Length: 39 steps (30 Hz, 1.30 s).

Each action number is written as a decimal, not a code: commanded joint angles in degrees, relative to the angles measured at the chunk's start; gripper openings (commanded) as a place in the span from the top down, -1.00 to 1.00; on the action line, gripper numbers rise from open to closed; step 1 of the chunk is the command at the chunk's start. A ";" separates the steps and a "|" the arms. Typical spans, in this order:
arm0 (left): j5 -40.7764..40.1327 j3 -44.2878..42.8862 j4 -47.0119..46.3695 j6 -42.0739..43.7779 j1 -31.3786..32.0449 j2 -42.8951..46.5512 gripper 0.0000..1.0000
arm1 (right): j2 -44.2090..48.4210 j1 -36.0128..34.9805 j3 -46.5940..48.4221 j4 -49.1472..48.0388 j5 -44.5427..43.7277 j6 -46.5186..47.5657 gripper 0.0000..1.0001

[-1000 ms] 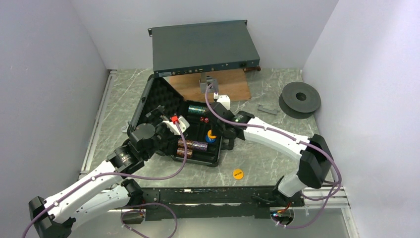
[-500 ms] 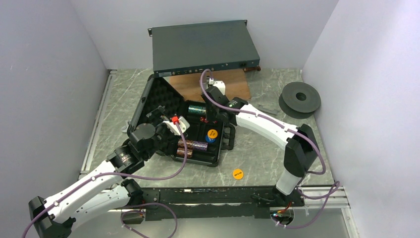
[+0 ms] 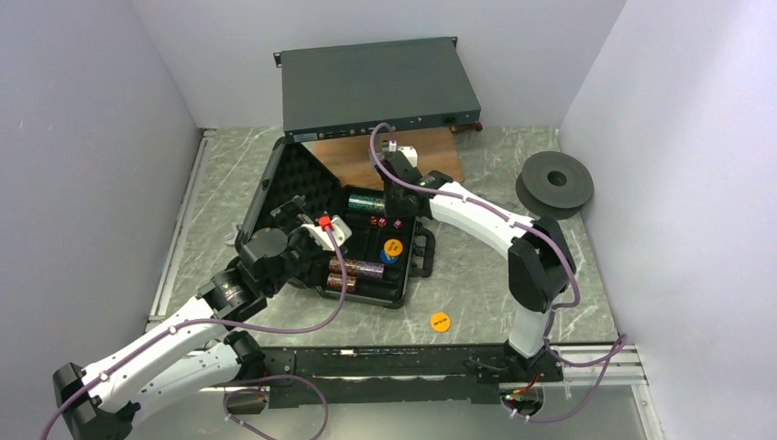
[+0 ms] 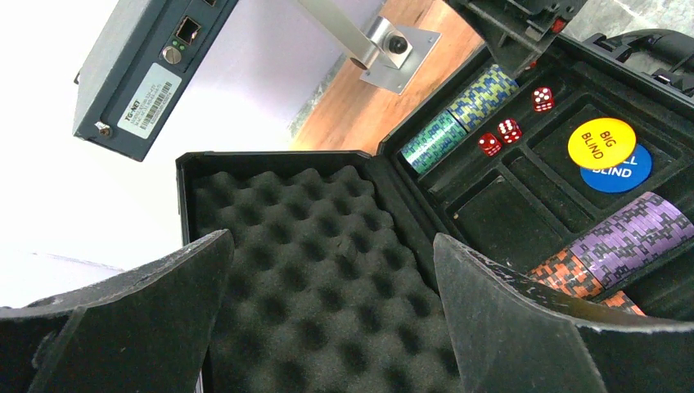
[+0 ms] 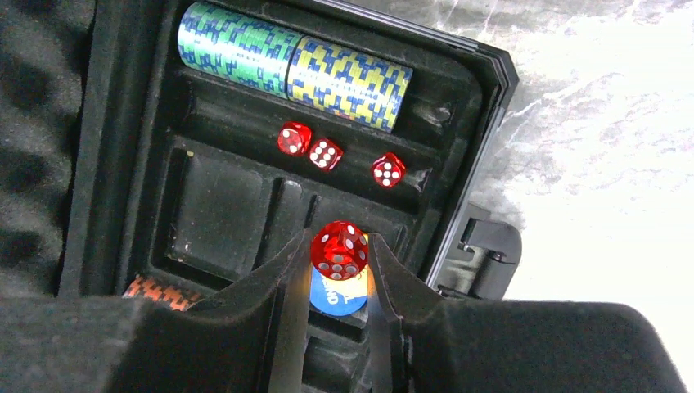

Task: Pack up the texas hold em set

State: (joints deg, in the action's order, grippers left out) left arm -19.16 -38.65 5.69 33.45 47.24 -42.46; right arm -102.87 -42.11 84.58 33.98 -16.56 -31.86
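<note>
The black case [image 3: 405,291] lies open, its foam lid [image 4: 327,246] leaning back to the left. My right gripper [image 5: 339,246] is shut on a red die [image 5: 340,248] above the tray. Under it lies a blue disc [image 5: 335,296]. Three red dice [image 5: 325,154] sit in a slot beside the green and yellow chip stacks [image 5: 295,61]. Purple and orange chip stacks [image 4: 630,233] fill the near slot, next to a yellow disc [image 4: 601,141]. Another yellow disc [image 3: 440,321] lies on the table. My left gripper [image 4: 331,241] stands open over the foam lid.
A large grey-blue rack unit [image 3: 376,87] stands at the back, with a wooden board [image 3: 417,167] in front of it. At the right wall sits a dark grey spool [image 3: 554,183], and a small grey strip [image 3: 495,203] lies near it. A metal bracket [image 4: 393,45] stands on the board.
My right arm has swung from the case's right side back and left, so its gripper now hangs over the far slots. The left arm has not moved.
</note>
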 commanded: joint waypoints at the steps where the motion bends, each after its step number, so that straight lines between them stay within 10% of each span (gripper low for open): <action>1: 0.90 -0.46 -0.69 0.21 0.19 0.97 -0.98 | -2.12 0.53 3.35 -2.36 1.64 1.39 1.00; 33: 0.96 -0.19 -0.77 0.68 0.19 1.86 -0.98 | -13.01 1.85 6.80 -1.09 1.00 1.12 1.00; 39: 0.92 -0.19 -0.77 0.68 0.21 1.85 -0.98 | -12.70 2.11 5.94 -2.08 2.01 1.30 0.51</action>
State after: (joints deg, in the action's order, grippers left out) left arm -18.87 -38.65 5.85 33.71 47.24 -41.39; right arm -116.46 -40.49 89.95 33.32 -14.24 -31.05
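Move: Held in the right fingers, a red die is bound for the gap in the case's dice row, about 4 cm ahead, 1 cm to the left and 10 cm below. The nearest die to the right of the gap lies some 4 cm ahead and 1 cm to the hand's right; the yellow chip stack is 7 cm ahead, 2 cm left; the big blind button sits almost straight below, 1 cm back. From the left hand the gap is roughly 13 cm ahead, 14 cm right, 23 cm down. Sinking about 7 cm towards the dice row, the right hand carries the pinched die down into the case, easing forward some 2 cm on the way. Most of the drop comes early, then it slows to a stop as the fingers tip a few degrees steeper and keep their closed hold. ##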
